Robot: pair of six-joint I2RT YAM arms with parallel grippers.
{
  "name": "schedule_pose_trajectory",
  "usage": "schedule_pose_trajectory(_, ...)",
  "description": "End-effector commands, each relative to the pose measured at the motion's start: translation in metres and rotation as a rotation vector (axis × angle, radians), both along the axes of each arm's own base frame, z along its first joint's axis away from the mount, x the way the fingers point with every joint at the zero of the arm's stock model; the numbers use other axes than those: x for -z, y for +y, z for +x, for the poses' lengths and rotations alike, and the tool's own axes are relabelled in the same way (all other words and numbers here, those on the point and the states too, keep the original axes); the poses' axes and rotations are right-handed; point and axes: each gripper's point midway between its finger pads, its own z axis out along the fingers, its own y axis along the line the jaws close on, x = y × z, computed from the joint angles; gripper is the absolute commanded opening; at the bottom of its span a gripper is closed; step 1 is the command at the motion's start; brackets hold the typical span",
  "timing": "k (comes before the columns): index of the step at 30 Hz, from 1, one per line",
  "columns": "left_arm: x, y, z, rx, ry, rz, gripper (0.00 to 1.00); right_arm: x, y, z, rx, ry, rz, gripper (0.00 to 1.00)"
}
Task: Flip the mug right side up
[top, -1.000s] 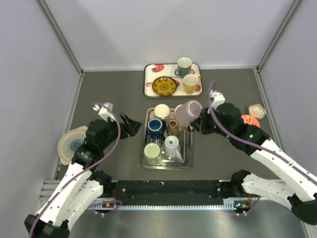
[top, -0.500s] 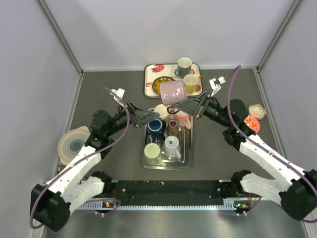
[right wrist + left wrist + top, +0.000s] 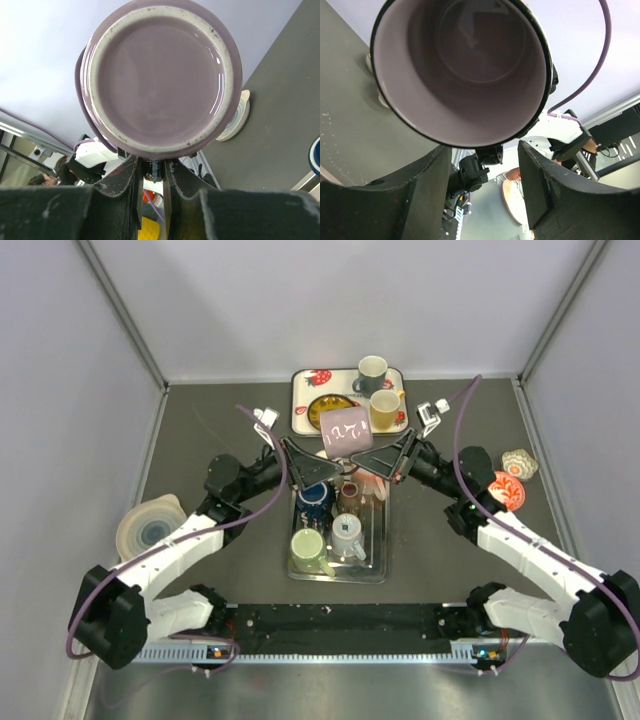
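The purple mug (image 3: 346, 428) hangs in the air above the far end of the metal tray (image 3: 378, 565), lying on its side. My right gripper (image 3: 372, 462) is shut on its handle from the right. The right wrist view shows the mug's base (image 3: 160, 75) just above my closed right gripper (image 3: 151, 175). My left gripper (image 3: 318, 468) is open just left of and below the mug. The left wrist view looks straight into the mug's open mouth (image 3: 460, 70), with my open left gripper (image 3: 485, 175) spread below its rim and not touching it.
The metal tray holds several cups, among them a blue one (image 3: 312, 495) and a green one (image 3: 307, 548). A white strawberry tray (image 3: 300, 420) at the back carries a grey mug (image 3: 371, 372), a yellow mug (image 3: 384, 408) and a plate. Stacked bowls (image 3: 146, 530) sit left, small dishes (image 3: 516, 464) right.
My right gripper has carried the purple mug up and to the left, turning it onto its side. My left arm has reached in until its open gripper sits just under the mug's mouth.
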Motion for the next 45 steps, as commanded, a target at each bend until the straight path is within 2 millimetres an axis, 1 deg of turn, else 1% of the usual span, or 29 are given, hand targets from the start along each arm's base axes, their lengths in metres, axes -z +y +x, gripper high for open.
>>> schedule_pose_trajectory(1,-0.044,-0.002,-0.007,0.022,-0.108,-0.121,0.60,-0.040,-0.005,-0.015,-0.017,-0.157,0.097,0.00)
schedule_pose_trajectory(5,-0.051,-0.004,-0.007,0.022,-0.094,-0.173,0.56,-0.029,-0.001,-0.016,-0.014,-0.152,0.060,0.00)
schedule_pose_trajectory(10,-0.056,-0.009,-0.007,0.033,-0.093,-0.192,0.45,-0.018,0.006,-0.020,-0.022,-0.166,0.014,0.00)
schedule_pose_trajectory(15,-0.064,-0.010,-0.010,0.051,-0.099,-0.225,0.38,-0.001,0.013,-0.023,-0.034,-0.153,-0.048,0.00)
schedule_pose_trajectory(16,-0.066,-0.010,-0.011,0.056,-0.099,-0.229,0.33,0.004,0.014,-0.024,-0.034,-0.153,-0.056,0.00)
schedule_pose_trajectory(21,-0.073,-0.009,-0.016,0.080,-0.122,-0.260,0.24,0.012,0.015,-0.027,-0.057,-0.145,-0.068,0.00)
schedule_pose_trajectory(22,-0.075,-0.008,-0.019,0.090,-0.122,-0.272,0.19,0.015,0.016,-0.028,-0.064,-0.141,-0.071,0.00)
schedule_pose_trajectory(23,-0.075,-0.008,-0.019,0.097,-0.123,-0.278,0.00,0.014,0.016,-0.030,-0.073,-0.144,-0.070,0.00)
schedule_pose_trajectory(26,-0.078,-0.007,-0.023,0.119,-0.131,-0.300,0.00,0.017,0.015,-0.034,-0.085,-0.144,-0.073,0.00)
schedule_pose_trajectory(28,-0.075,-0.008,-0.021,0.107,-0.123,-0.284,0.00,0.016,0.014,-0.035,-0.086,-0.157,-0.082,0.00)
schedule_pose_trajectory(29,-0.074,-0.006,-0.022,0.093,-0.118,-0.272,0.00,0.020,0.013,-0.036,-0.085,-0.139,-0.105,0.00)
schedule_pose_trajectory(30,-0.062,-0.009,-0.015,0.066,-0.069,-0.228,0.00,0.022,0.012,-0.035,-0.075,-0.158,-0.132,0.00)
schedule_pose_trajectory(31,-0.056,-0.008,-0.006,0.011,-0.071,-0.196,0.00,0.017,0.011,-0.034,-0.063,-0.172,-0.144,0.00)
schedule_pose_trajectory(32,-0.059,-0.004,-0.009,-0.016,-0.088,-0.182,0.00,0.028,0.011,-0.033,-0.064,-0.138,-0.187,0.04)
schedule_pose_trajectory(33,-0.056,-0.003,-0.006,-0.053,-0.131,-0.147,0.00,0.026,0.009,-0.034,-0.055,-0.168,-0.205,0.13)
schedule_pose_trajectory(34,-0.043,-0.004,-0.001,-0.073,-0.097,-0.091,0.00,0.021,0.008,-0.034,-0.050,-0.179,-0.212,0.18)
schedule_pose_trajectory(35,-0.050,0.001,-0.002,-0.102,-0.125,-0.085,0.00,0.025,0.007,-0.034,-0.050,-0.166,-0.232,0.22)
schedule_pose_trajectory(36,-0.047,0.002,0.000,-0.125,-0.152,-0.058,0.00,0.021,0.006,-0.034,-0.042,-0.186,-0.238,0.30)
schedule_pose_trajectory(38,-0.047,0.007,0.002,-0.163,-0.168,-0.043,0.00,0.020,0.005,-0.032,-0.032,-0.189,-0.246,0.33)
schedule_pose_trajectory(39,-0.047,0.009,0.003,-0.182,-0.186,-0.032,0.00,0.023,0.005,-0.032,-0.033,-0.184,-0.258,0.36)
schedule_pose_trajectory(41,-0.047,0.012,0.004,-0.207,-0.195,-0.021,0.00,0.019,0.006,-0.031,-0.032,-0.190,-0.256,0.39)
schedule_pose_trajectory(44,-0.045,0.018,0.005,-0.248,-0.221,0.023,0.00,0.020,0.006,-0.030,-0.030,-0.188,-0.268,0.43)
schedule_pose_trajectory(45,-0.045,0.022,0.010,-0.291,-0.242,0.039,0.00,0.017,0.006,-0.030,-0.025,-0.197,-0.270,0.43)
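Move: The purple mug, on its side with its mouth to the left, has its middle about 5 cm ahead, 2 cm right and 4 cm above the left hand. From the right hand, which holds its handle, that middle is about 5 cm ahead, 2 cm left and 4 cm up. Some 25 cm below the left hand stand the brown mug, 6 cm ahead and 3 right, the blue mug, 6 ahead and 6 left, and the white mug, 2 back and 2 right. Bring the left gripper about 2 cm right along the mug's handle and close its fingers on the handle while the right gripper keeps its pinch. Then open the right fingers and draw them off downward some 4 cm and back about 2, rolling slightly, as the left hand carries the mug back left about 2 cm, turning it slightly counter-clockwise. ##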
